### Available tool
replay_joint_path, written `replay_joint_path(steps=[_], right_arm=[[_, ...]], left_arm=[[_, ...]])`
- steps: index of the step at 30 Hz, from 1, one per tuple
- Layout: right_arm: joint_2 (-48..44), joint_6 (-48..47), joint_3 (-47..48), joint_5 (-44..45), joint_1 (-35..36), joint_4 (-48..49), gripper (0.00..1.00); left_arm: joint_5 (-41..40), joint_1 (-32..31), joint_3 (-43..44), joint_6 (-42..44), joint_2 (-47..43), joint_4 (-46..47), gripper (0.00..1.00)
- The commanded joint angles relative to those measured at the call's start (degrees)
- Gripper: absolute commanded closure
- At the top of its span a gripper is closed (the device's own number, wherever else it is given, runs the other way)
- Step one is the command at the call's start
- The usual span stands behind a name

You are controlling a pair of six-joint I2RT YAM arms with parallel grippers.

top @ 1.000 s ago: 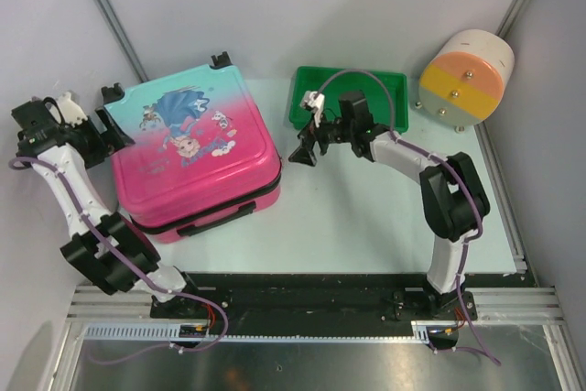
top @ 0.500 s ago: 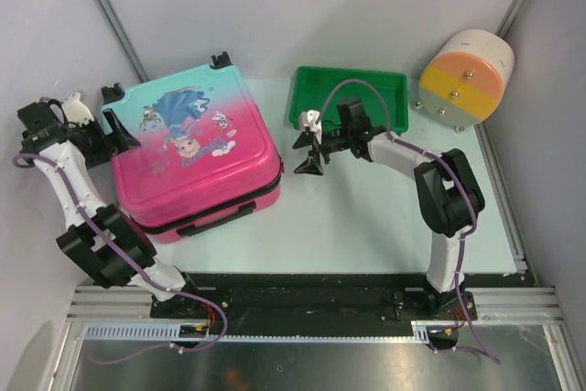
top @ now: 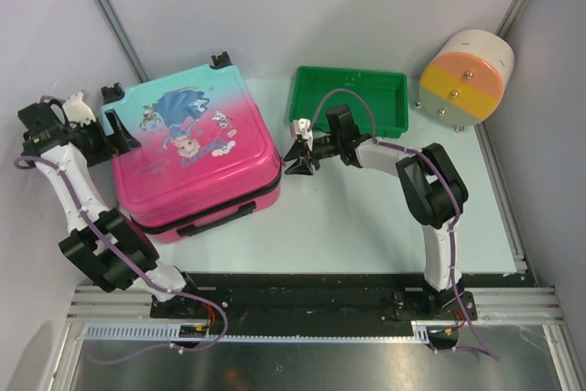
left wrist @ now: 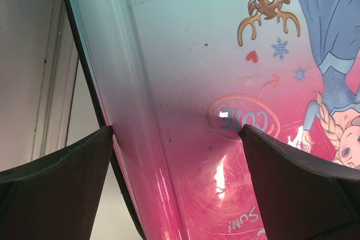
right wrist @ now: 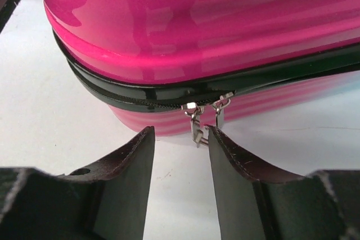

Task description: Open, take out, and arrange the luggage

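The luggage (top: 192, 153), a pink-to-teal hard-shell case with cartoon prints, lies flat and zipped shut on the left of the table. My left gripper (top: 116, 127) is open at its far left edge; in the left wrist view the gripper (left wrist: 177, 128) straddles the lid's rim (left wrist: 121, 111), with nothing held. My right gripper (top: 295, 158) is low at the case's right side. In the right wrist view its jaws (right wrist: 180, 133) are partly narrowed but apart, just below the black zipper (right wrist: 140, 98). Two metal zipper pulls (right wrist: 196, 127) hang beside the right finger (right wrist: 236, 178), not gripped.
A green tray (top: 352, 98) sits at the back behind the right arm. A white-and-orange cylinder (top: 465, 75) stands at the back right. Grey walls and metal frame posts (top: 110, 16) close in the pale table (top: 366, 217).
My right gripper has moved slightly down beside the luggage's right side, and its jaws have narrowed. The left gripper has stayed at the case's left edge.
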Motion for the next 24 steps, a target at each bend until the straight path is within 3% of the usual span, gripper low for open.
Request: replay_joint_path(steps=[1, 8, 15, 18, 24], right_arm=[[1.49, 3.55, 0.45, -1.0, 1.44, 6.54, 0.52], [2.81, 6.89, 0.36, -0.12, 2.32, 10.85, 0.59], [2.55, 6.71, 0.36, 0.85, 2.94, 7.53, 0.87], [1.32, 7.23, 0.36, 2.07, 2.94, 5.76, 1.0], [-2.46, 13.03, 0.1, 4.1, 2.85, 0.24, 1.0]], left_arm=[[2.71, -0.95, -0.68, 5.91, -3.53, -1.37, 0.0], [2.53, -1.04, -1.12, 7.05, -5.46, -1.37, 0.0], [4.2, -1.3, -0.42, 8.9, -8.8, -1.37, 0.0], [2.63, -4.01, -0.59, 12.4, -12.57, -1.37, 0.0], [-5.81, -19.29, -5.24, 22.07, -22.68, -1.45, 0.0]])
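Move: The suitcase's nearer zipper pull sits about 2 cm to the left of the right hand and 1 cm below it, with the second pull barely 2 cm ahead of it. The suitcase's middle is some 24 cm to the right hand's left and 2 cm ahead, its black handle about 21 cm left and 13 cm back, and the green tray 18 cm ahead and 15 cm right. From the left hand, that nearer pull lies roughly 38 cm right, 2 cm ahead and 12 cm lower. The nearer zipper pull is pinched between the right fingertips: the hand eases about 1.5 cm left towards the suitcase's corner, sinking 1 cm, and its half-open fingers then close fully. Meanwhile the left hand, staying wide open, leaves the suitcase's left edge, rising slowly and then sweeping about 7 cm right and 6 cm up over the lid, its left side rolling up some 20 degrees. ##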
